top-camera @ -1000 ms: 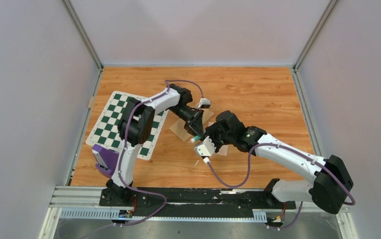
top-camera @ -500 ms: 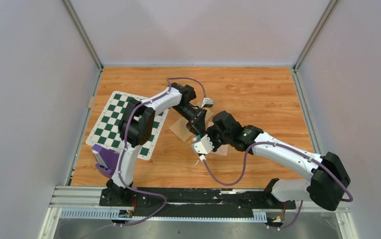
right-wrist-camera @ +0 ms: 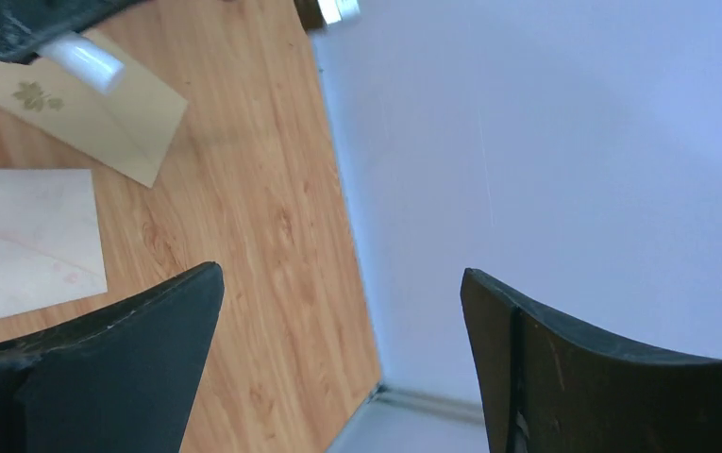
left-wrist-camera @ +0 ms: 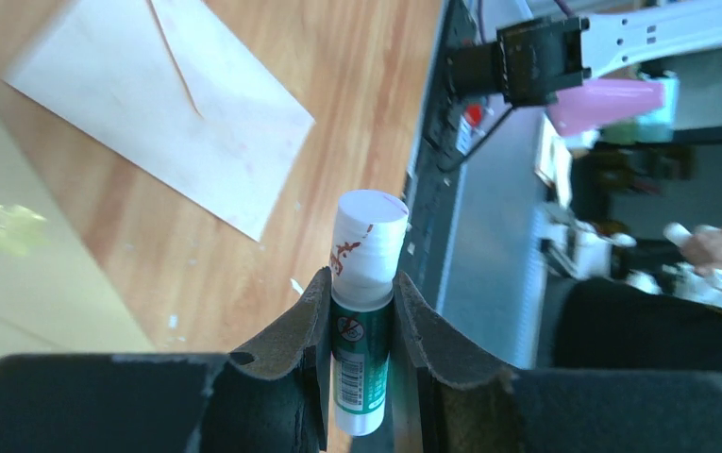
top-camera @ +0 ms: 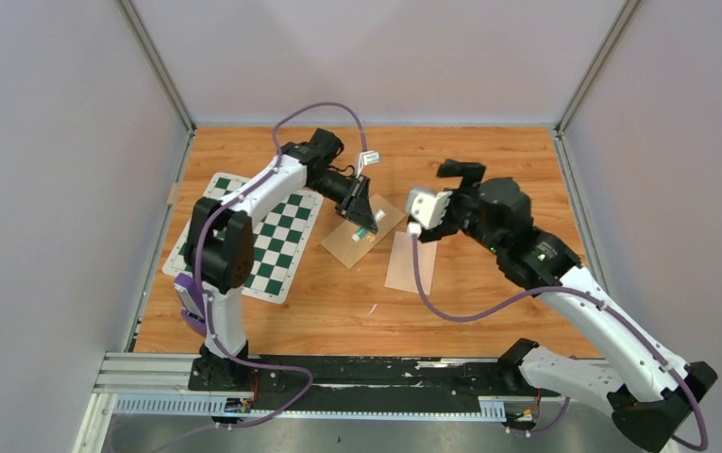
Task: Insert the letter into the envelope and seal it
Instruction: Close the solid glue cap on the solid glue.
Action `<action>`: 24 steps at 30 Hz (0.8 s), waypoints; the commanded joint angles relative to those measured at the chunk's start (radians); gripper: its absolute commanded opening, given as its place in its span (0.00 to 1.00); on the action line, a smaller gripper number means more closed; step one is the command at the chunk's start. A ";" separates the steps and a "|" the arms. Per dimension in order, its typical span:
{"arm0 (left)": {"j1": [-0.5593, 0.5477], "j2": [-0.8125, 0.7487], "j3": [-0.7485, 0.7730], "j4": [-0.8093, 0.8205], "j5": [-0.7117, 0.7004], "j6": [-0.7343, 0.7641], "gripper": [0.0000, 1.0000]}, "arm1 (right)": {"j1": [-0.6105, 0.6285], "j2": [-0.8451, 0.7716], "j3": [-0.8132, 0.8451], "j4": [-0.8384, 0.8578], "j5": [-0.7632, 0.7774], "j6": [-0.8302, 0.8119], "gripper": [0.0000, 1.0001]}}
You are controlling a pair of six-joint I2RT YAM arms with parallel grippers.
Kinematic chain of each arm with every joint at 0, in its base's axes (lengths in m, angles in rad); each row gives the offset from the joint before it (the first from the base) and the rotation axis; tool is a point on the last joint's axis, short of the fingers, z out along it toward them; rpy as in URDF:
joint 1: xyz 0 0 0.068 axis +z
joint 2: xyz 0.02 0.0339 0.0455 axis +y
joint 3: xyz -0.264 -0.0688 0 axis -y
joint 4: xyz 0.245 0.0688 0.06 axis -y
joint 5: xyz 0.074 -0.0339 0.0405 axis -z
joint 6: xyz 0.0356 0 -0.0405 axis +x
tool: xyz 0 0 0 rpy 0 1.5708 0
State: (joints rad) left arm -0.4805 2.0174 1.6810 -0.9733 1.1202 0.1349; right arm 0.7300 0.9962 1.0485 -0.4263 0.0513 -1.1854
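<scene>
The tan envelope lies flat mid-table, a small leaf emblem on its face. Right of it lies the letter, a pale cream sheet with faint creases. My left gripper hangs over the envelope, shut on a green glue stick with a white cap. The stick's white end shows in the right wrist view above the envelope. My right gripper is raised behind and right of the letter, open, with nothing between its fingers.
A green-and-white chequered mat lies left of the envelope under the left arm. Grey walls close off the left, back and right of the table. The table's back wall fills most of the right wrist view.
My right gripper was beside the left gripper's tip over the letter. It has opened and swung up and back to the right, uncovering the letter. The left arm drew back with the glue stick.
</scene>
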 commanded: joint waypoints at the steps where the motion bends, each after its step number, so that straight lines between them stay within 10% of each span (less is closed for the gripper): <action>1: 0.009 -0.222 -0.077 0.321 -0.029 -0.071 0.00 | -0.163 0.000 0.106 -0.073 -0.049 0.454 1.00; 9: 0.010 -0.503 -0.337 1.036 -0.154 -0.229 0.00 | -0.434 0.294 0.447 -0.156 -0.676 1.128 0.78; 15: 0.011 -0.539 -0.365 1.035 -0.221 -0.148 0.00 | -0.459 0.424 0.589 -0.169 -1.101 1.190 0.72; 24: 0.007 -0.512 -0.295 0.897 -0.268 -0.032 0.00 | -0.367 0.432 0.592 -0.173 -1.049 1.097 0.71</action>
State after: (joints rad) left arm -0.4698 1.4956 1.3235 -0.0143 0.8822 0.0113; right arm 0.3138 1.4532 1.6073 -0.5995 -0.9848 -0.0517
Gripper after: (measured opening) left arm 0.295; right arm 0.711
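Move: The left fingers already hold the glue stick, cap on. From the open right hand, the glue stick lies about 14 cm left, 2 cm back and 14 cm lower. The kraft envelope's middle is some 4 cm ahead of the left hand, 1 cm to its left and 15 cm below. The pale paper lies about 10 cm right of that hand and 3 cm back, down on the table too. Raise the left gripper about 15 cm off over the kraft envelope, drifting some 5 cm forward, keeping its grip on the glue stick and rolling its front side up. Swing the empty right gripper out to the right and forward, then back left towards the capped stick and a little up, rolling roughly 80 degrees until its fingers point left; narrow them partway, without closing on anything. ##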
